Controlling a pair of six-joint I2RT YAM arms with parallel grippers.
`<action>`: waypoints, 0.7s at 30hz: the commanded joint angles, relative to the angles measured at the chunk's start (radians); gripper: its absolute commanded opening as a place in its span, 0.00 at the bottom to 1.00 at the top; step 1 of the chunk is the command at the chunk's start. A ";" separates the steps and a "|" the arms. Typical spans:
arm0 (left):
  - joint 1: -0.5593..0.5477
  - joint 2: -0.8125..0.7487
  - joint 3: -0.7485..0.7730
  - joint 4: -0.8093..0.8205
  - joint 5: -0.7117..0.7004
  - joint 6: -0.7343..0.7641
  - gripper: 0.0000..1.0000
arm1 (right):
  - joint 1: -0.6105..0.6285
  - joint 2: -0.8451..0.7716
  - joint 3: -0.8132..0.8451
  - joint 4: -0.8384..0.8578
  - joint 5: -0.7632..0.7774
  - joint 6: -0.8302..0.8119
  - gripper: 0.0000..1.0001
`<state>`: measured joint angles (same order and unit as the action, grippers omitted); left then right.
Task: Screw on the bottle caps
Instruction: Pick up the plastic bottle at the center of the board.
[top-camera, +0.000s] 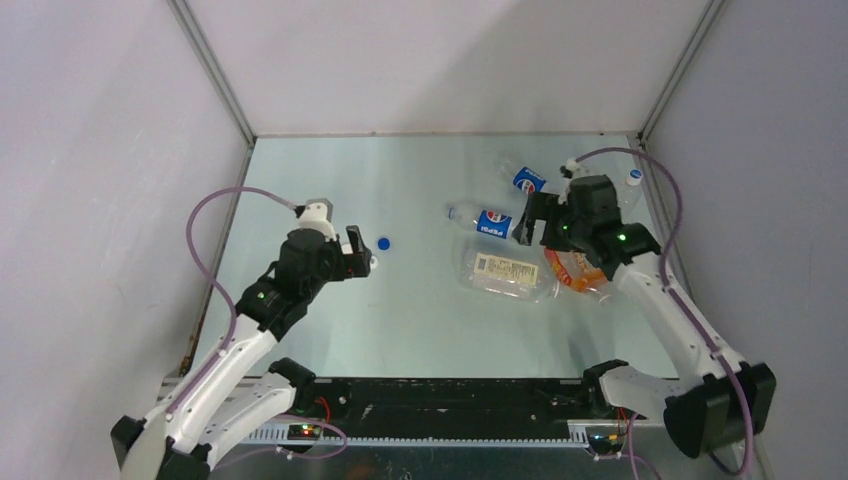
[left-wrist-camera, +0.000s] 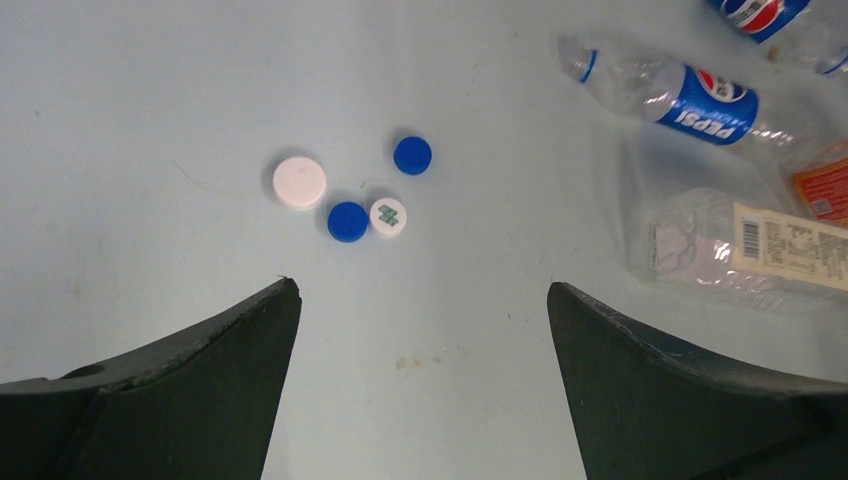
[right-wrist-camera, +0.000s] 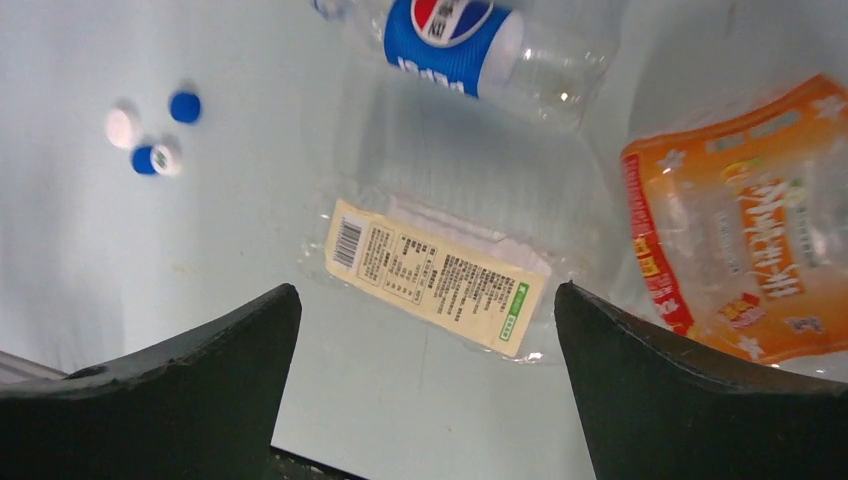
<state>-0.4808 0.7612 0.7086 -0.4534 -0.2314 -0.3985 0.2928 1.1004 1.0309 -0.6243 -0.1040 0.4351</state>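
Note:
Several bottle caps lie loose on the table ahead of my left gripper (left-wrist-camera: 422, 300): a plain white cap (left-wrist-camera: 299, 182), a blue cap (left-wrist-camera: 412, 155), a second blue cap (left-wrist-camera: 347, 221) and, touching it, a white cap with a green mark (left-wrist-camera: 387, 217). From above only one blue cap (top-camera: 384, 242) shows beside the left gripper (top-camera: 361, 254). The left gripper is open and empty. My right gripper (right-wrist-camera: 427, 300) is also open and empty, above the white-labelled bottle (right-wrist-camera: 440, 275). The same caps (right-wrist-camera: 184, 106) show far left in the right wrist view.
Clear bottles lie on their sides at the right: two Pepsi ones (top-camera: 490, 222) (top-camera: 527, 180), the white-labelled one (top-camera: 510, 270) and an orange-labelled one (top-camera: 575, 270). A clear bottle with a blue cap sits near the back right corner. Walls enclose the table (top-camera: 420, 330).

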 joint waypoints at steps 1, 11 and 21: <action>0.007 0.066 0.018 -0.003 0.012 -0.044 1.00 | 0.059 0.112 0.001 0.001 0.037 0.028 0.99; 0.007 0.173 0.063 -0.007 0.066 -0.008 0.99 | 0.179 0.424 0.087 0.154 -0.052 0.011 0.99; 0.007 0.247 0.109 -0.044 0.073 -0.009 0.98 | 0.407 0.528 0.159 0.035 -0.158 -0.094 1.00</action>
<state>-0.4808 0.9920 0.7685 -0.4919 -0.1757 -0.4107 0.6064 1.6363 1.1378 -0.5301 -0.1993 0.3988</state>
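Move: The clear bottle with the beige label lies below the open right hand, its middle about 5 cm to the left, 3 cm back and some 15 cm down. From the same hand, the nearer Pepsi bottle is roughly 10 cm ahead and 10 cm left, and the orange-label bottle is about level and 11 cm to the right, both also some 15 cm lower. From the left hand, the beige-label bottle is around 38 cm to the right, about level, and 14 cm down. The open right hand sweeps left and down together, about 13 cm left and 12 cm down, to the base end of the beige-label bottle, tipping its fingers further down and turning some 25 degrees counter-clockwise; the sinking levels off late, while the hand still runs left and begins to draw back, and a finger comes against the bottle and pushes it round. The left hand, also open, sinks about 4 cm beside the caps and tips down a little. ##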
